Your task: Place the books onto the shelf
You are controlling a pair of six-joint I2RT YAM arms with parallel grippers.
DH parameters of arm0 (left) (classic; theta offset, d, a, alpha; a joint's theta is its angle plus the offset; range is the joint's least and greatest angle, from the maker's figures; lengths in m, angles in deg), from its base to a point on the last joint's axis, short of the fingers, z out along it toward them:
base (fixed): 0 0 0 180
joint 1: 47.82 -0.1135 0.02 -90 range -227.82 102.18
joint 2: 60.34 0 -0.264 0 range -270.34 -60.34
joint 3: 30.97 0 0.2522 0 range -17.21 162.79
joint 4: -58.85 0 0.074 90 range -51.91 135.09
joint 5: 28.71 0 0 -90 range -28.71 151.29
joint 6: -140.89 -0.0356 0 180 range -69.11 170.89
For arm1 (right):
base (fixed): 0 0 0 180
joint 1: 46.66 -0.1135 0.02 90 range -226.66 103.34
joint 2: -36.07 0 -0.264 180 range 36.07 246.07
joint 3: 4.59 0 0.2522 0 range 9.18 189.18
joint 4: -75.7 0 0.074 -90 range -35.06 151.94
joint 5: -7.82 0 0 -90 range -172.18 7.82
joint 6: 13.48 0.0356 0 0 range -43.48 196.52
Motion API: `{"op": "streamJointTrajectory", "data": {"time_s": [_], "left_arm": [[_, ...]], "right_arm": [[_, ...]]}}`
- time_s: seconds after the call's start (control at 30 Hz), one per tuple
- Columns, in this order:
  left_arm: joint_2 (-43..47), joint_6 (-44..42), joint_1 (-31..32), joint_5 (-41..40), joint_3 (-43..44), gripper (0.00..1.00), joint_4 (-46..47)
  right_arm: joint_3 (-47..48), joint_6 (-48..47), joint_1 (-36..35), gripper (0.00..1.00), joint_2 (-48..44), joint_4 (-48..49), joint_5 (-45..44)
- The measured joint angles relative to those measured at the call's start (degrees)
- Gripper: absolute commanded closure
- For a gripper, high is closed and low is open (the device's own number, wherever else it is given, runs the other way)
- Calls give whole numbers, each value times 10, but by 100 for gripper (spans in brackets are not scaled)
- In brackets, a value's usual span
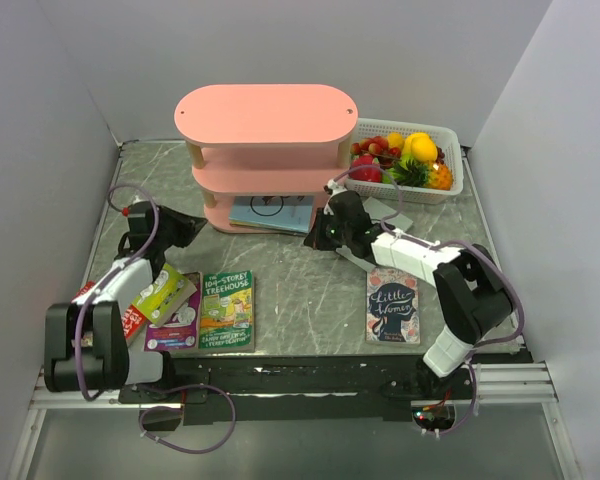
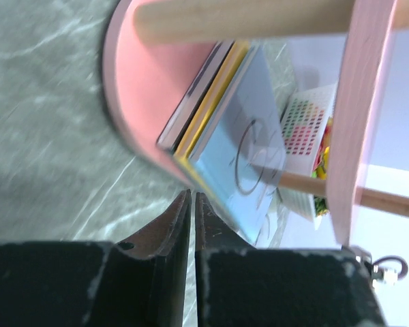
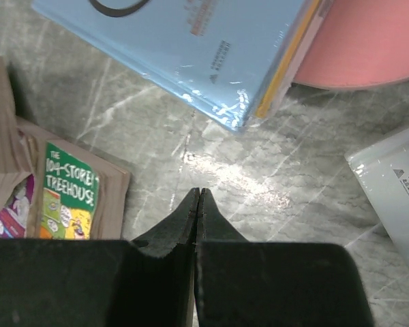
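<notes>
The pink shelf [image 1: 265, 115] stands at the back middle. On its bottom board [image 2: 133, 88] lies a stack with a light blue book [image 2: 252, 136] on top and a yellow one [image 2: 215, 102] under it, jutting over the front edge. My left gripper [image 1: 193, 228] hovers just left of the shelf, its jaws a thin slit apart and empty [image 2: 192, 194]. My right gripper [image 1: 316, 238] is shut and empty [image 3: 200, 192], just in front of the light blue book [image 3: 191, 48]. The Treehouse book [image 1: 227, 310], a purple book [image 1: 175, 328] and a lime green book [image 1: 163, 292] lie front left. Little Women [image 1: 392, 305] lies front right.
A white fruit basket [image 1: 450, 180] sits right of the shelf. A grey-white book [image 3: 395, 197] lies on the table under my right arm. A red book [image 1: 132, 322] peeks out beside my left arm's base. Grey walls close in both sides.
</notes>
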Motion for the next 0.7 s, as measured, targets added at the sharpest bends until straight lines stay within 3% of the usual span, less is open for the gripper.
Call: {"op": "streamJointTrajectory", "data": {"time_s": [0.33, 0.7], "left_arm": [[108, -29, 0, -6, -58, 91, -44], [189, -31, 0, -10, -115, 92, -56]], "right_arm": [[7, 33, -2, 100, 22, 14, -24], [-34, 97, -1, 100, 28, 120, -80]]}}
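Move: The blue book, uppermost of the stack on the bottom shelf, has its middle about 11 cm ahead of the right hand, 9 cm to its left and 3 cm lower. The grey book lies 15 cm to that hand's right and 4 cm ahead. The Treehouse book is some 18 cm behind the left hand, 6 cm to its right and 11 cm below; the purple book lies about 13 cm to the left of it, the blue book roughly 7 cm ahead of the left hand and 16 cm to its right. The blue book's near right corner draws the right hand, which dips slightly, then eases forward about 3 cm with shut fingers, turning some 10 degrees clockwise and ending close to the corner; contact can't be made out. The left hand, empty and nearly shut, pulls straight back about 6 cm, away from the shelf and towards the Treehouse book, keeping its height. ##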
